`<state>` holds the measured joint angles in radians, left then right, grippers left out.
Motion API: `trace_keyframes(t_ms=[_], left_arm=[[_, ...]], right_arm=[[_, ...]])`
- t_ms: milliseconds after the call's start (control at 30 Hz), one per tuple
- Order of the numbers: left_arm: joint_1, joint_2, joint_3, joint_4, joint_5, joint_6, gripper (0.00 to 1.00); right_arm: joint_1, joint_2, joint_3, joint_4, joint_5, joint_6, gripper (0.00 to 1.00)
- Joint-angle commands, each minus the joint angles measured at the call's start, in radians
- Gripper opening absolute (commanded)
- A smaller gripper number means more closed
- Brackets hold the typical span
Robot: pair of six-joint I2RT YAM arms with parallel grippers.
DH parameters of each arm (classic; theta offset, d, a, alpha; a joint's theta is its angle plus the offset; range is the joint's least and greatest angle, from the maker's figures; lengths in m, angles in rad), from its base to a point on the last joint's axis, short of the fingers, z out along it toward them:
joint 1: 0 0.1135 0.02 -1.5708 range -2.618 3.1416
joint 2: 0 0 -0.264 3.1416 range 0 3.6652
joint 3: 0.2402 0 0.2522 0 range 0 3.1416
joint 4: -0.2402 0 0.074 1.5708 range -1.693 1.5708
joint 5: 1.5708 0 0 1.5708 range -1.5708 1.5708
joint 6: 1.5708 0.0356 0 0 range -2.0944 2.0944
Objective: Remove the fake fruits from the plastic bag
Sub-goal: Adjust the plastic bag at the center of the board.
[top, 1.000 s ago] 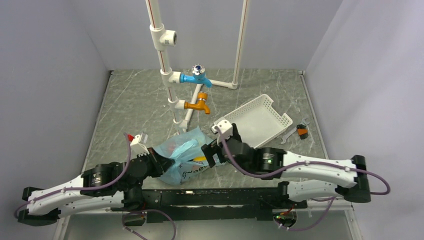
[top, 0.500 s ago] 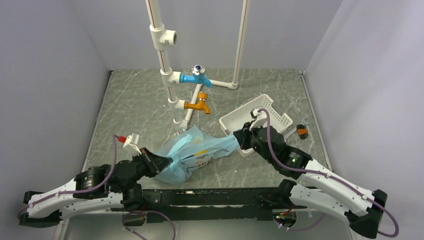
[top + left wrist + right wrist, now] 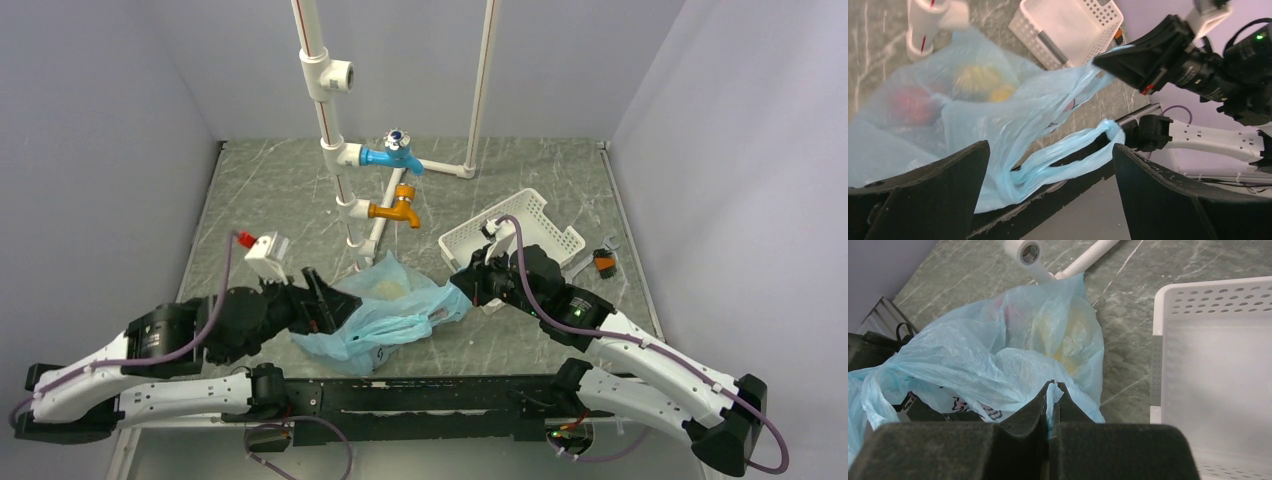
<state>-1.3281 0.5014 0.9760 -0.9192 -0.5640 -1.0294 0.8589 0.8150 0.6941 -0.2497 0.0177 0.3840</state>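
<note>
The light-blue plastic bag lies crumpled near the table's front, between the two arms. Through its film show fake fruits: a pale yellow one from above; a red one, a yellow one and an orange-yellow one in the left wrist view. My right gripper is shut on the bag's right edge, a fold pinched between its fingertips. My left gripper stands wide open at the bag's left side, holding nothing. A handle loop lies ahead of the left gripper's open jaws.
A white slotted basket sits tilted just right of my right gripper, close beside it in the wrist view. White pipes with a blue tap and an orange tap stand behind the bag. A wrench and a small orange-black part lie far right.
My left gripper has opened and let go of the bag, drawing back a little. My right gripper shut on the bag's right edge and pulled it rightward; the bag now sags.
</note>
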Motion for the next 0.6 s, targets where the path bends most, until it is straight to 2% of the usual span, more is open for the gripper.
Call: trace_keyframes(t_ms=[0,167,300,467,567], left_arm=[[-0.003,0.203,0.167,-0.036,0.01,0.209,0.99],[0.009,0.39,0.224,0.051,0.092,0.328,1.0],[0.051,0.528,0.247,0.046,0.117,0.337,0.96],[0.092,0.672,0.269,-0.052,0.053,0.265,0.94],[0.104,0.721,0.253,0.008,0.105,0.297,0.96]], right_arm=[[-0.002,-0.008,0.026,0.048,-0.04,-0.011,0.0],[-0.003,-0.004,0.035,0.039,-0.043,0.002,0.0],[-0.003,-0.019,0.059,0.023,-0.037,0.0,0.0],[-0.003,-0.041,0.111,0.014,-0.044,-0.009,0.0],[-0.003,-0.04,0.13,0.015,-0.051,-0.01,0.0]])
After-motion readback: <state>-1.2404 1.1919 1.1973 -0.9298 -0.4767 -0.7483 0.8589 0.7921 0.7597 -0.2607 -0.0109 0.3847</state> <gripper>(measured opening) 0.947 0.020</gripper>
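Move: The left hand, open, hangs above the left part of the blue bag; the loose rim it goes for lies about 11 cm to its right, 6 cm ahead and 14 cm below. The bag's bulk with the fruits is roughly 8 cm ahead, 5 cm right and 22 cm down, the pipe stand's foot some 23 cm ahead, 2 cm right and 25 cm down. For the right hand, already pinching the bag's corner, that rim is about 17 cm left, 2 cm back and 7 cm lower; the white basket is 22 cm ahead, 13 cm right and 18 cm down. The left hand swings about 9 cm to the right over the bag towards the loose rim, first rising a couple of centimetres, then dropping some 10 cm while edging forward, its wrist rolling about 35 degrees so that its left side rises and the wide-open fingers point more steeply down, with bag film below and between them. The right hand keeps its pinch on the bag's corner, nearly still at first, then lifts it some 3 cm towards the end. ##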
